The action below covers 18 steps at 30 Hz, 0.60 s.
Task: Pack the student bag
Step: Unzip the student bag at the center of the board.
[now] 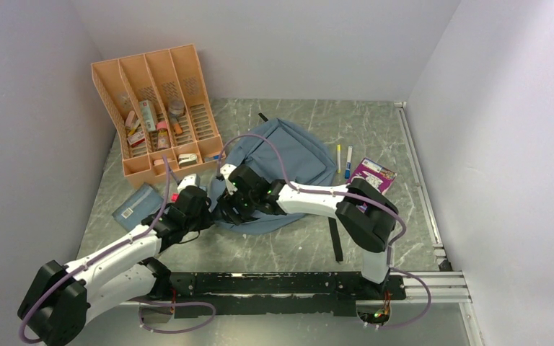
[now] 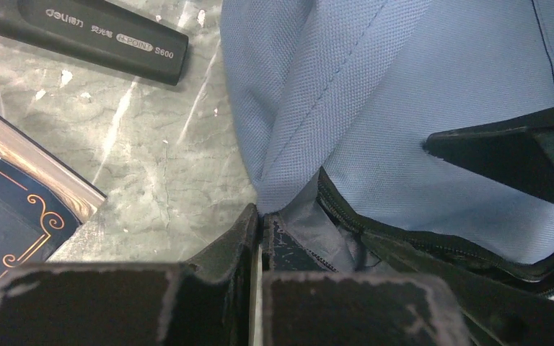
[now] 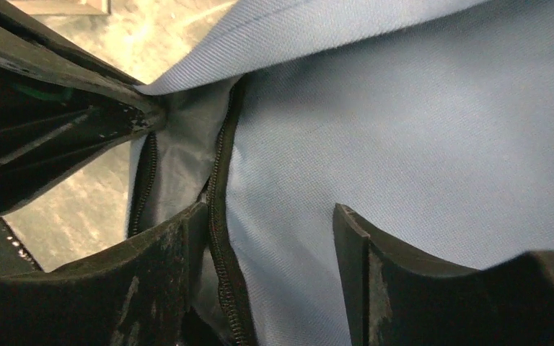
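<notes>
The student bag (image 1: 288,155), grey-blue fabric with a dark zipper, lies flat in the middle of the table. Both grippers meet at its near-left edge, where the zipper stands open. My left gripper (image 1: 211,210) (image 2: 261,216) is shut on a fold of the bag's fabric (image 2: 288,130) right beside the zipper. My right gripper (image 1: 232,205) (image 3: 270,216) is open and straddles the other side of the opening: one finger (image 3: 166,252) sits inside by the zipper teeth, the other (image 3: 375,267) rests on the outer fabric (image 3: 418,130). The bag's inside is mostly hidden.
An orange file organiser (image 1: 155,108) holding small items stands at the back left. A dark blue notebook (image 1: 137,203) (image 2: 7,231) and a black highlighter (image 2: 86,32) lie left of the bag. Two markers (image 1: 343,160) and a purple packet (image 1: 373,174) lie to its right. A black strap (image 1: 335,241) trails forward.
</notes>
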Tool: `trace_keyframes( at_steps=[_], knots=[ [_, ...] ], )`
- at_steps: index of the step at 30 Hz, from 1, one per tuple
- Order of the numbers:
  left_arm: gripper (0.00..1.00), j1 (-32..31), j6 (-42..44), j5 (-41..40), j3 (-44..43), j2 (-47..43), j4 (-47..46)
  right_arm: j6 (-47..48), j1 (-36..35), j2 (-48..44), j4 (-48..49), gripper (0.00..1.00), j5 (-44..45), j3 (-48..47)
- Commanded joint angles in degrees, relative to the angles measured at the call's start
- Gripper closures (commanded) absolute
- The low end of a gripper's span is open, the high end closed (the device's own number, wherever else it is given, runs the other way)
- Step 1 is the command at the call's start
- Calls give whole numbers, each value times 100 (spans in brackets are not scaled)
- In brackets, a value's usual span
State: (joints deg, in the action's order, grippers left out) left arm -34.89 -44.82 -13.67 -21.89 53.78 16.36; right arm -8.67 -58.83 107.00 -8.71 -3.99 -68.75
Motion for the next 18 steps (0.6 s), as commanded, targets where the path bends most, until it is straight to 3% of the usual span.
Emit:
trace_keyframes(
  at_steps=[1, 6, 11, 18],
  knots=[
    [95, 35, 78, 147, 44, 86, 22, 69, 1, 281, -463, 38, 525, -6],
    [95, 36, 109, 139, -20, 140, 33, -78, 3, 338, -609, 65, 1077, -112],
    [95, 36, 113, 89, -61, 125, 73, -289, 3, -296, -235, 97, 1180, 86],
    [95, 35, 134, -6, -197, 55, 202, -434, 350, -889, -336, 100, 1947, 61]
  ],
)
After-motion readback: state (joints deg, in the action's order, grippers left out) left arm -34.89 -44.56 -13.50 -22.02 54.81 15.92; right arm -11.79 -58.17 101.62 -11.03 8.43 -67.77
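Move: The bag flap's zipper edge lies just under the right hand's open fingers, about 1 cm ahead, 1 cm to the right and 2 cm down. The bag corner, already pinched in the left fingers, is some 5 cm to the right hand's left and 1 cm back; the black highlighter lies about 11 cm left, 5 cm ahead and 4 cm down. From the left hand that zipper edge is roughly 6 cm right, 2 cm ahead, about level. The right hand dips, pinches the flap's zipper edge and pulls up about 5 cm, forward and right. ##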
